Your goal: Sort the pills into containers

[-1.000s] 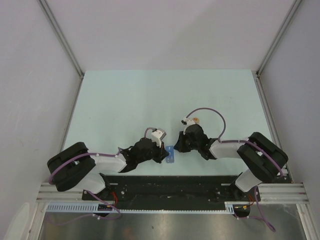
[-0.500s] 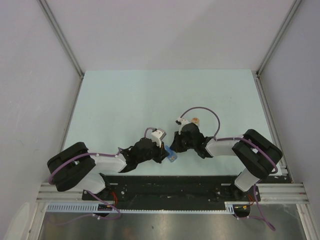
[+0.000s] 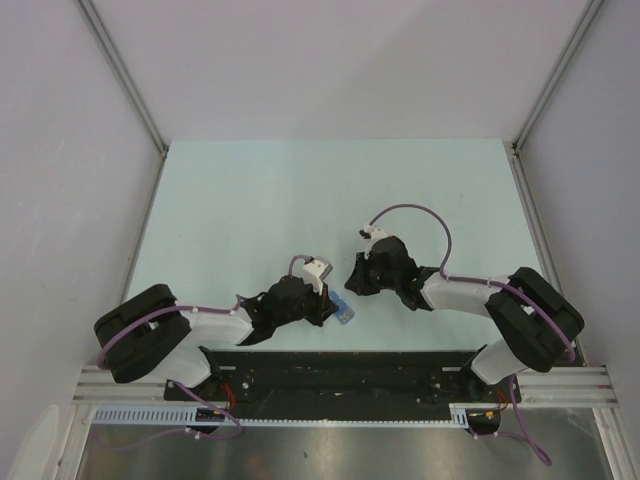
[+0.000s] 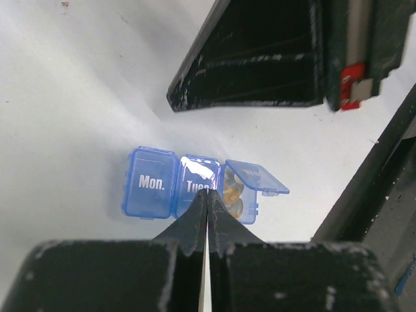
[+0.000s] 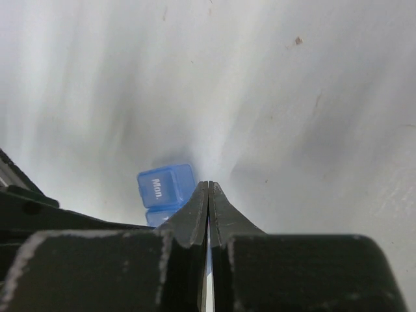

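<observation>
The containers (image 4: pixel 151 190) are a small blue strip of three compartments lying on the pale table. The lids marked "Mon." and "Tues." are down; the third lid (image 4: pixel 255 177) stands up over amber pills (image 4: pixel 231 195). My left gripper (image 4: pixel 208 192) is shut, with its tips at the near edge of the middle lid; whether they touch it I cannot tell. My right gripper (image 5: pixel 208 186) is shut and holds nothing, just right of the containers (image 5: pixel 165 185). From above, the containers (image 3: pixel 344 312) lie between the left gripper (image 3: pixel 332 304) and the right gripper (image 3: pixel 351 283).
The right arm's black gripper body (image 4: pixel 260 58) hangs close above the far side of the strip. The black base rail (image 3: pixel 330 370) runs along the table's near edge, just in front of the containers. Grey walls enclose the table on three sides.
The right gripper came in to the containers, then drew back up and to the right. The strip has turned slightly askew. The left arm has barely moved.
</observation>
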{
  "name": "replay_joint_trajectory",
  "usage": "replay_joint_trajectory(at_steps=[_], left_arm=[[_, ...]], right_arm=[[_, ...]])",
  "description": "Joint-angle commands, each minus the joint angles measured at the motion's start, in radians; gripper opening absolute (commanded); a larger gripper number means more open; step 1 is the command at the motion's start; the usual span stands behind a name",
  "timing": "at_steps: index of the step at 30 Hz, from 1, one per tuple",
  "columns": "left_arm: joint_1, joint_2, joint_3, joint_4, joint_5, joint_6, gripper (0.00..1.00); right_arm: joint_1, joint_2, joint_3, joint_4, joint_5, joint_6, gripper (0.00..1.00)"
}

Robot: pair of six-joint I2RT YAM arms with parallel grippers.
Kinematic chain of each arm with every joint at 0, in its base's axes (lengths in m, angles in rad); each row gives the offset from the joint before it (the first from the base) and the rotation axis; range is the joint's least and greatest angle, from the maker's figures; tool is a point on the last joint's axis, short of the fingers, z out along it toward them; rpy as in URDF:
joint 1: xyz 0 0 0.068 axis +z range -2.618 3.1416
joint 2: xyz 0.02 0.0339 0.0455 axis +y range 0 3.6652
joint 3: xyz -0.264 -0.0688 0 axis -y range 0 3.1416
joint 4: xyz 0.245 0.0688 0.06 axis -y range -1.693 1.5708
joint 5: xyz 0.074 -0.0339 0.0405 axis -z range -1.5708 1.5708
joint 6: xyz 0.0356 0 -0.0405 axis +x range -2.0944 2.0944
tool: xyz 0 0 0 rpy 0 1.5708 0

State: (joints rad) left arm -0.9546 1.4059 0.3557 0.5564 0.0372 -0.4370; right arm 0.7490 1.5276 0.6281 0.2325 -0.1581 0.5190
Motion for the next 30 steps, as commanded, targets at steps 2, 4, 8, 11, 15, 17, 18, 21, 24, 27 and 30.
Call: replay_joint_trajectory(at_steps=[2,4,8,11,15,17,18,21,24,27,30], left_arm=[[0.005,-0.024,0.003,-0.042,-0.023,0.01,0.01],[0.008,-0.028,0.008,-0.044,-0.028,0.015,0.04],[0.013,-0.047,0.017,-0.049,-0.031,0.032,0.13],[0.017,-0.07,0.019,-0.056,-0.036,0.04,0.19],[0.02,-0.088,0.025,-0.067,-0.036,0.047,0.22],[0.023,-0.094,0.029,-0.073,-0.036,0.053,0.23],[0.024,-0.097,0.032,-0.075,-0.036,0.055,0.24],[0.03,-0.09,0.045,-0.081,-0.034,0.066,0.24],[0.033,-0.073,0.055,-0.085,-0.036,0.075,0.25],[0.036,-0.053,0.066,-0.087,-0.034,0.081,0.27],[0.036,-0.042,0.075,-0.087,-0.036,0.087,0.28]], right_arm=[[-0.007,-0.086,0.041,-0.062,0.032,-0.039,0.0],[-0.007,-0.096,0.039,-0.084,0.043,-0.042,0.0],[0.0,-0.119,0.041,-0.111,0.054,-0.048,0.0],[0.0,-0.127,0.036,-0.121,0.054,-0.051,0.0],[0.001,-0.132,0.033,-0.127,0.055,-0.05,0.0],[0.001,-0.135,0.028,-0.127,0.055,-0.048,0.0],[0.003,-0.139,0.027,-0.128,0.055,-0.05,0.0],[0.003,-0.152,0.021,-0.137,0.058,-0.05,0.0],[0.003,-0.173,0.015,-0.153,0.064,-0.054,0.0],[0.003,-0.196,0.007,-0.168,0.072,-0.062,0.0],[0.003,-0.222,-0.004,-0.18,0.077,-0.062,0.0]])
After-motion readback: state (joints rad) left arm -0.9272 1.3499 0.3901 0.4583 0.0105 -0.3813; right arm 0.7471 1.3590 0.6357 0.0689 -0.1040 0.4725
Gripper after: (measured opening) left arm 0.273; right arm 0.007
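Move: Just in front of the left hand's shut fingertips lies the pill organizer, its middle about 2 cm forward, 1 cm right and 2 cm below. Its open third compartment, pills inside, is level ahead and 2 cm right of that hand. From the right hand, the organizer's middle lies some 4 cm back, 2 cm left and 3 cm below, and its Mon. end about 1 cm back and 3 cm left; the pill bottle stands roughly 10 cm forward and 8 cm right. Springing up off the area beside the Mon. end, the right hand lifts about 3 cm in all, drifting some 2 cm to its right, away from the organizer, fingers still shut. Meanwhile the left hand opens its fingers about a quarter over the Tues. lid, easing up 1 cm and left 1 cm, then forward about 1.5 cm. ##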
